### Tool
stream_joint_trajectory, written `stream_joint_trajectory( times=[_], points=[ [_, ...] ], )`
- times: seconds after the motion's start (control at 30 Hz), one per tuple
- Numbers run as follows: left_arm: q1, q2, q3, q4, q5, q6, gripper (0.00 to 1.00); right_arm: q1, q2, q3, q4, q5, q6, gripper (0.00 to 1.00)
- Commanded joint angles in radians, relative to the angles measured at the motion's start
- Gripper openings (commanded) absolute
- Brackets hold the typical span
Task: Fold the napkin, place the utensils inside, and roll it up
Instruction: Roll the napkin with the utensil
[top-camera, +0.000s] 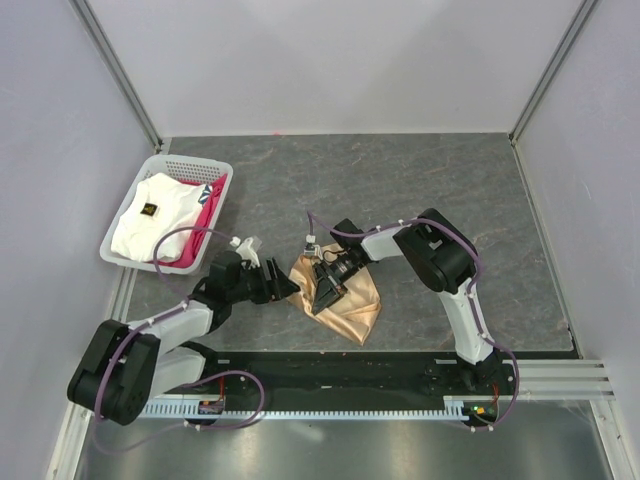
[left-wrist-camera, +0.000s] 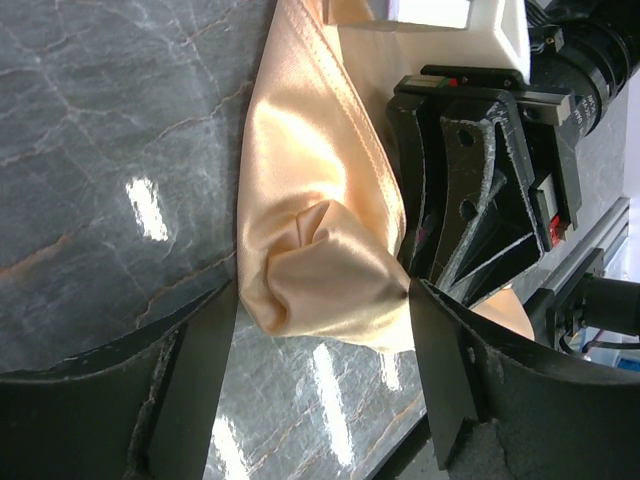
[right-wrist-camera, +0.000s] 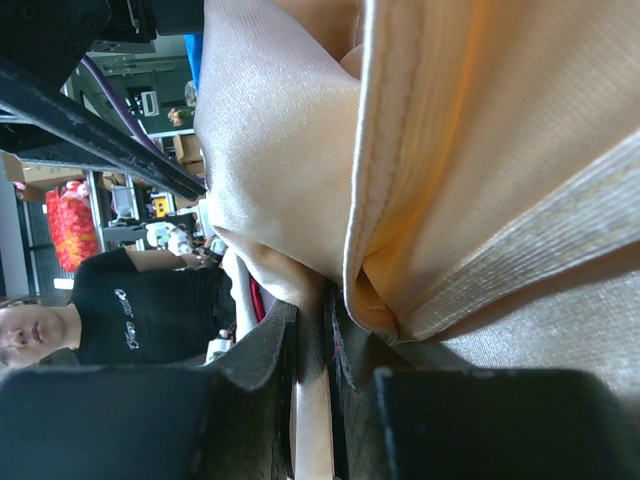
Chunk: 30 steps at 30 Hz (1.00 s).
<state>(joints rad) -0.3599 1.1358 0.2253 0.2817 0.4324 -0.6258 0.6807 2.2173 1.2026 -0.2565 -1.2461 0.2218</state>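
The peach-tan napkin (top-camera: 356, 310) lies bunched on the dark marble table (top-camera: 420, 190), between the two arms. My right gripper (top-camera: 321, 300) reaches down onto its left part and is shut on a fold of it. In the right wrist view a thin layer of the napkin (right-wrist-camera: 290, 140) is pinched in the right gripper (right-wrist-camera: 327, 345). My left gripper (top-camera: 290, 287) stands open at the cloth's left edge. In the left wrist view a puckered corner of the napkin (left-wrist-camera: 320, 270) sits just ahead of the left gripper (left-wrist-camera: 322, 345), whose fingertips (left-wrist-camera: 205, 365) do not press it. The utensils are out of view.
A white slotted basket (top-camera: 217, 167) stands at the back left, holding a white cloth with a dark mark (top-camera: 160, 215) and a pink-red cloth (top-camera: 207, 222). A black rail (top-camera: 340, 372) runs along the near table edge. Grey walls enclose the table.
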Motion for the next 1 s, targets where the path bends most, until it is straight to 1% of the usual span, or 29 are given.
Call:
stream_joint_trajectory(
  times=[0.0,0.13,0.27,0.4,0.43,0.5,0.53,0.57,0.6,0.67,0.7,0.77,0.8,0.87,0.9,0.97],
  points=[
    [-0.001,0.035,0.028,0.076,-0.009,0.069,0.79,-0.007,0.074,0.012,-0.003,0.126,-0.065,0.06],
    [-0.002,0.087,0.043,0.089,-0.017,0.072,0.79,-0.009,0.076,0.021,-0.018,0.123,-0.079,0.06],
    [-0.002,0.094,0.048,0.096,-0.026,0.083,0.79,-0.009,0.074,0.025,-0.027,0.123,-0.087,0.05],
    [-0.002,0.117,0.049,0.108,-0.020,0.086,0.72,-0.009,0.076,0.025,-0.030,0.120,-0.091,0.05],
    [-0.002,0.122,0.049,0.111,-0.017,0.083,0.67,-0.009,0.076,0.023,-0.030,0.119,-0.091,0.05],
    [-0.004,0.136,0.054,0.111,-0.015,0.083,0.62,-0.007,0.076,0.023,-0.032,0.117,-0.093,0.05],
    [-0.002,0.139,0.055,0.111,-0.017,0.080,0.57,-0.009,0.073,0.023,-0.032,0.119,-0.093,0.05],
    [-0.002,0.146,0.055,0.111,-0.017,0.081,0.55,-0.010,0.074,0.023,-0.033,0.119,-0.091,0.05],
    [-0.002,0.151,0.060,0.108,-0.017,0.081,0.50,-0.009,0.073,0.025,-0.033,0.120,-0.091,0.06],
    [-0.002,0.162,0.068,0.090,-0.024,0.078,0.44,-0.009,0.070,0.029,-0.039,0.132,-0.090,0.06],
    [-0.004,0.169,0.080,0.077,-0.026,0.081,0.36,-0.009,0.067,0.031,-0.041,0.135,-0.090,0.07],
    [-0.002,0.177,0.092,0.044,-0.030,0.080,0.30,-0.009,0.050,0.035,-0.049,0.157,-0.087,0.09],
    [-0.002,0.189,0.106,0.030,-0.032,0.081,0.24,-0.009,0.042,0.037,-0.050,0.166,-0.084,0.12],
    [-0.004,0.197,0.124,-0.007,-0.038,0.081,0.21,-0.009,0.015,0.046,-0.067,0.210,-0.078,0.16],
    [-0.004,0.203,0.131,-0.018,-0.041,0.083,0.17,-0.009,-0.010,0.049,-0.075,0.227,-0.075,0.19],
    [-0.005,0.212,0.149,-0.053,-0.044,0.081,0.12,-0.009,-0.042,0.055,-0.093,0.284,-0.073,0.22]
  ],
)
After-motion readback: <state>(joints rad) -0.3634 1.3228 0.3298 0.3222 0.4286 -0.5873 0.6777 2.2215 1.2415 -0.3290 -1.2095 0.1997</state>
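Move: Just ahead of the open left fingers, about 2 cm forward, 1 cm to their right and 1 cm below, lies the folded left end of the rolled napkin. The right gripper, pinching the roll, is some 5 cm to the left hand's right and 4 cm back; the napkin's loose panel is centred about 11 cm to its right and 5 cm back. From the right hand, that folded end is around 6 cm forward and 4 cm left, nearly level. Easing forward about 2.5 cm, with a slight drift right and down, the left hand brings its open fingers around the folded end of the napkin roll and closes them most of the way, beginning a pinch on the cloth. The wrist hardly turns. The right gripper stays in place and keeps its pinch on the roll beside it. ##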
